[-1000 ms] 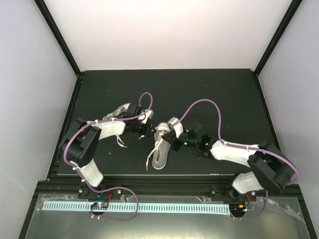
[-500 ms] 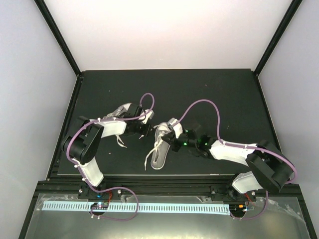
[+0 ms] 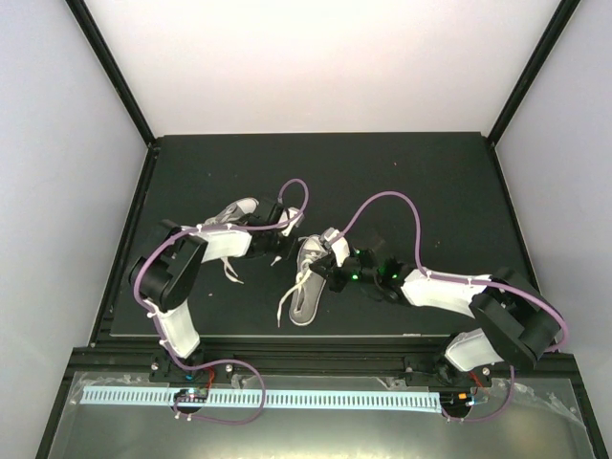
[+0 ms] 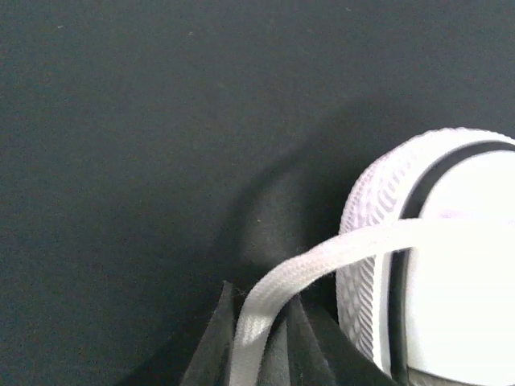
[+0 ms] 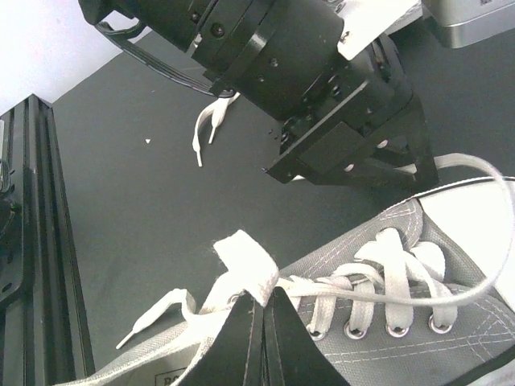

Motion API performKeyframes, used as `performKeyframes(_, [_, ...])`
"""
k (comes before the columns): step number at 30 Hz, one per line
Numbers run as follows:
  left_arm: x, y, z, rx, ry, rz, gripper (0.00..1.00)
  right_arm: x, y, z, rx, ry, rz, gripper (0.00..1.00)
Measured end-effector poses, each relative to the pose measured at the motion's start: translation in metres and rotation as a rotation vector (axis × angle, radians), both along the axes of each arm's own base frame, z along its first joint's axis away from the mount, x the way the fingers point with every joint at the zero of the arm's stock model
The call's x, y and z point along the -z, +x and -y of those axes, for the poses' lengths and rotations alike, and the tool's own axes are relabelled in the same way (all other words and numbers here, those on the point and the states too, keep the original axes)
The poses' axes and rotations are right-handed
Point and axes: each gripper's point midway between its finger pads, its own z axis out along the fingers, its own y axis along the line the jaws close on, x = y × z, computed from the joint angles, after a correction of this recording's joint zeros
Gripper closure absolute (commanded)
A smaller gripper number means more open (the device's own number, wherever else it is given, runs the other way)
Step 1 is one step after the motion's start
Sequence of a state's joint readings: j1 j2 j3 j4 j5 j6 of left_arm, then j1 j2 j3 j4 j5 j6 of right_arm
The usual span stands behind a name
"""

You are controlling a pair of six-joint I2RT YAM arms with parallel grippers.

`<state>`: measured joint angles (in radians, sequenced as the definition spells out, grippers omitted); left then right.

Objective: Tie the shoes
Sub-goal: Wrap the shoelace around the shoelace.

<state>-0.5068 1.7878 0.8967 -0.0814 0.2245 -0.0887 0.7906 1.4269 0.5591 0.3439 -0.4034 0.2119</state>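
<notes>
One grey shoe [image 3: 308,279] with a white toe cap [image 4: 455,241] lies mid-table, heel toward me. My left gripper [image 3: 290,244] sits at its toe, shut on a white lace [image 4: 265,301] that runs from between its fingers across the toe cap. My right gripper [image 3: 323,271] is over the eyelets, shut on a folded loop of lace [image 5: 251,264] above the grey upper [image 5: 402,342]. The left gripper [image 5: 362,153] shows close ahead in the right wrist view. The other shoe [image 3: 232,210] lies behind the left arm, partly hidden.
Loose lace ends [image 3: 229,273] trail on the black mat [image 3: 411,182] left of the middle shoe. Another lace end [image 5: 149,318] lies by the heel. A black frame rail [image 5: 32,241] runs along the mat's edge. White walls enclose the table.
My left gripper has moved right to the shoe's toe and closed on the lace. The right gripper has stayed shut on its loop, hardly moving.
</notes>
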Motion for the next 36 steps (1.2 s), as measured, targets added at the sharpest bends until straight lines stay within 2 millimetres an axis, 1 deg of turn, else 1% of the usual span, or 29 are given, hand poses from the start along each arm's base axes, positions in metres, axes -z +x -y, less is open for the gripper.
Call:
performKeyframes(3, [0.001,0.005,-0.001,-0.015,0.028,0.019,0.98,0.000,0.000,0.000,0.000,0.000,0.000,0.98])
performKeyframes(6, [0.001,0.007,-0.005,-0.033,0.046,0.031,0.98,0.000,0.000,0.000,0.000,0.000,0.000,0.98])
performKeyframes(9, [-0.003,-0.001,-0.015,-0.071,0.054,0.034,0.98,0.000,0.000,0.000,0.001,0.000,0.000,0.98])
performKeyframes(11, [-0.015,-0.009,-0.023,-0.100,0.046,0.046,0.98,0.000,0.000,0.000,0.001,-0.001,0.000,0.98])
performKeyframes(12, [-0.024,-0.013,-0.025,-0.114,0.034,0.055,0.98,0.000,0.000,0.000,0.002,0.000,-0.001,0.98])
performKeyframes(15, [-0.063,-0.019,-0.029,-0.148,-0.033,0.112,0.99,0.000,0.000,0.000,0.006,-0.002,-0.007,0.98])
performKeyframes(17, [-0.081,-0.026,-0.033,-0.174,-0.074,0.133,0.98,0.000,0.001,0.000,0.009,-0.004,-0.010,0.98])
performKeyframes(19, [-0.091,-0.042,-0.041,-0.212,-0.109,0.128,0.98,0.000,0.002,0.000,0.016,-0.006,-0.013,0.98])
performKeyframes(20, [-0.091,-0.050,-0.046,-0.227,-0.122,0.117,0.98,0.000,0.003,0.001,0.020,-0.007,-0.015,0.98])
performKeyframes(21, [-0.088,-0.062,-0.051,-0.240,-0.136,0.094,0.98,-0.001,0.004,0.001,0.026,-0.008,-0.016,0.98])
performKeyframes(23, [-0.076,-0.090,-0.058,-0.254,-0.162,0.024,0.98,-0.001,0.005,0.001,0.036,-0.009,-0.023,0.98])
performKeyframes(25, [-0.062,-0.119,-0.060,-0.249,-0.195,-0.067,0.98,-0.002,0.005,0.002,0.041,-0.009,-0.027,0.98])
performKeyframes(27, [-0.057,-0.145,-0.055,-0.219,-0.225,-0.148,0.99,-0.003,0.005,0.001,0.044,-0.009,-0.030,0.98])
performKeyframes(29, [-0.059,-0.166,-0.046,-0.174,-0.255,-0.209,0.99,-0.006,0.007,0.000,0.047,-0.006,-0.030,0.98])
performKeyframes(33, [-0.078,-0.206,-0.021,-0.050,-0.345,-0.297,0.98,-0.012,0.010,-0.002,0.052,0.005,-0.022,0.98])
performKeyframes(36, [-0.087,-0.229,-0.008,0.015,-0.385,-0.354,0.98,-0.016,0.012,-0.004,0.054,0.012,-0.021,0.98])
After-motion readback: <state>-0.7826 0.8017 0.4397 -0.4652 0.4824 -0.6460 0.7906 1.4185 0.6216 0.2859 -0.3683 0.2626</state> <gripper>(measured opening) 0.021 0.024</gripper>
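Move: The left hand's part-open fingers already stand astride the shoelace being wrapped, low down just left of the shoe, with the lace right at the hand point. The shoe's toe is about 7 cm to its right and 3 cm farther out. The lace bundle pinched in the right fingers sits roughly 8 cm right, 3 cm back and 8 cm higher. From the right hand, the shoelace to be caught is some 3 cm ahead, 8 cm left and 8 cm below. Left fingers shut on the shoelace, lift it and draw it back some 23 cm; right keeps its pinch. ##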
